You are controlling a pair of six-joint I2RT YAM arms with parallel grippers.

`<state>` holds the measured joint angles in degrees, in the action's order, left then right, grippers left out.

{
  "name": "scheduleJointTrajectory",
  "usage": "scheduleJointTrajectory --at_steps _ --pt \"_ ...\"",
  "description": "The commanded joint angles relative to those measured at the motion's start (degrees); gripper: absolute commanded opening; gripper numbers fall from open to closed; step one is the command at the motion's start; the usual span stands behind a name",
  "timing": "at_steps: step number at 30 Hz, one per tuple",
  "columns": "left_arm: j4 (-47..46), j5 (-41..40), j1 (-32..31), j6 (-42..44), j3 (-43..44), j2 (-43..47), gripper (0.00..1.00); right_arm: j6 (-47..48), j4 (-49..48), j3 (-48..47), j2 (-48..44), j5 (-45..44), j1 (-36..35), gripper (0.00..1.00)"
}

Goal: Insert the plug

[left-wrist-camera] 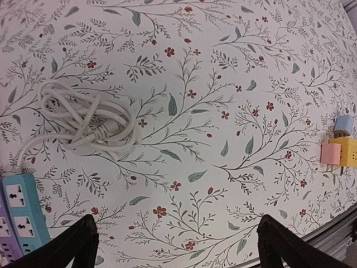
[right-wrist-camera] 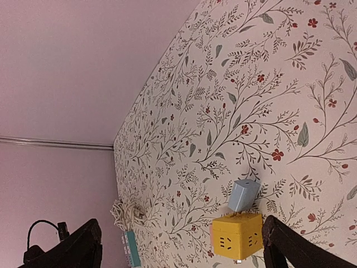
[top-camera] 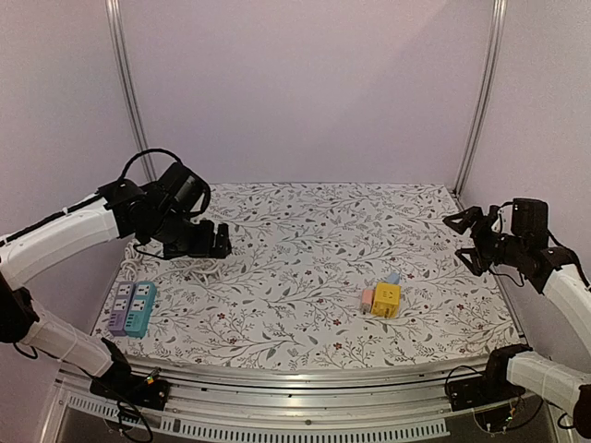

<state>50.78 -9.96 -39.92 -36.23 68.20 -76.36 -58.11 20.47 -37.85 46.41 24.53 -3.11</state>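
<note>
A white cable [top-camera: 199, 265] lies coiled at the table's left, its plug end tucked in the bundle [left-wrist-camera: 89, 120]. It leads to a teal power strip [top-camera: 140, 308] beside a purple strip [top-camera: 120, 309]. My left gripper [top-camera: 220, 240] hovers open to the right of the coil, and its dark fingers [left-wrist-camera: 72, 245] stand far apart over bare cloth. Right of centre sits a yellow cube socket [top-camera: 386, 299] with a pink adapter [top-camera: 367, 299] and a blue adapter [top-camera: 393, 278] against it. My right gripper [top-camera: 462, 238] hangs open at the far right, high above the table.
A floral cloth [top-camera: 305, 240] covers the table. A metal rail [top-camera: 295, 374] runs along the near edge. Pale walls and two upright posts [top-camera: 129, 92] close in the back and sides.
</note>
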Motion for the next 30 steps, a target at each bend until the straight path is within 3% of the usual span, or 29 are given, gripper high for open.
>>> scheduleJointTrajectory --at_steps 1,11,23,30 --pt "1.2 -2.0 -2.0 0.9 0.5 -0.4 0.99 -1.0 4.1 -1.1 2.2 -2.8 -0.4 0.99" --pt "-1.0 -0.3 -4.1 3.8 7.9 -9.1 0.99 -1.6 16.7 -5.9 10.3 -7.4 -1.0 0.99" --pt "-1.5 -0.3 -7.3 7.2 9.4 -11.6 0.99 -3.6 18.0 -7.2 11.4 -7.5 -8.4 0.99" --pt "-2.0 0.0 -9.7 10.0 8.4 -11.9 0.98 -2.1 19.3 -11.5 18.0 -8.5 -16.2 0.99"
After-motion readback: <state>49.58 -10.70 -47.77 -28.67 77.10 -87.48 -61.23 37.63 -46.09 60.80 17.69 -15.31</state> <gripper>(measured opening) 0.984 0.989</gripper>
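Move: Off to the right hand's left, about 12 cm over, 3 cm back and some 18 cm below, sits the yellow socket cube. The blue plug stands about 6 cm farther out than the cube; the pink plug is some 5 cm to the cube's left. From the left hand the cube lies about 36 cm to the right, 2 cm back and 15 cm down, with the pink plug about 4 cm nearer, level with the cube. Sinking about 6.5 cm while its wrist tips down some 25 degrees, the open right hand then swings left and slightly back above the table, towards the yellow cube. The left hand, also open, swings about 7 cm to the right towards the same cube, staying nearly level and turning clockwise. Neither hand touches anything. ##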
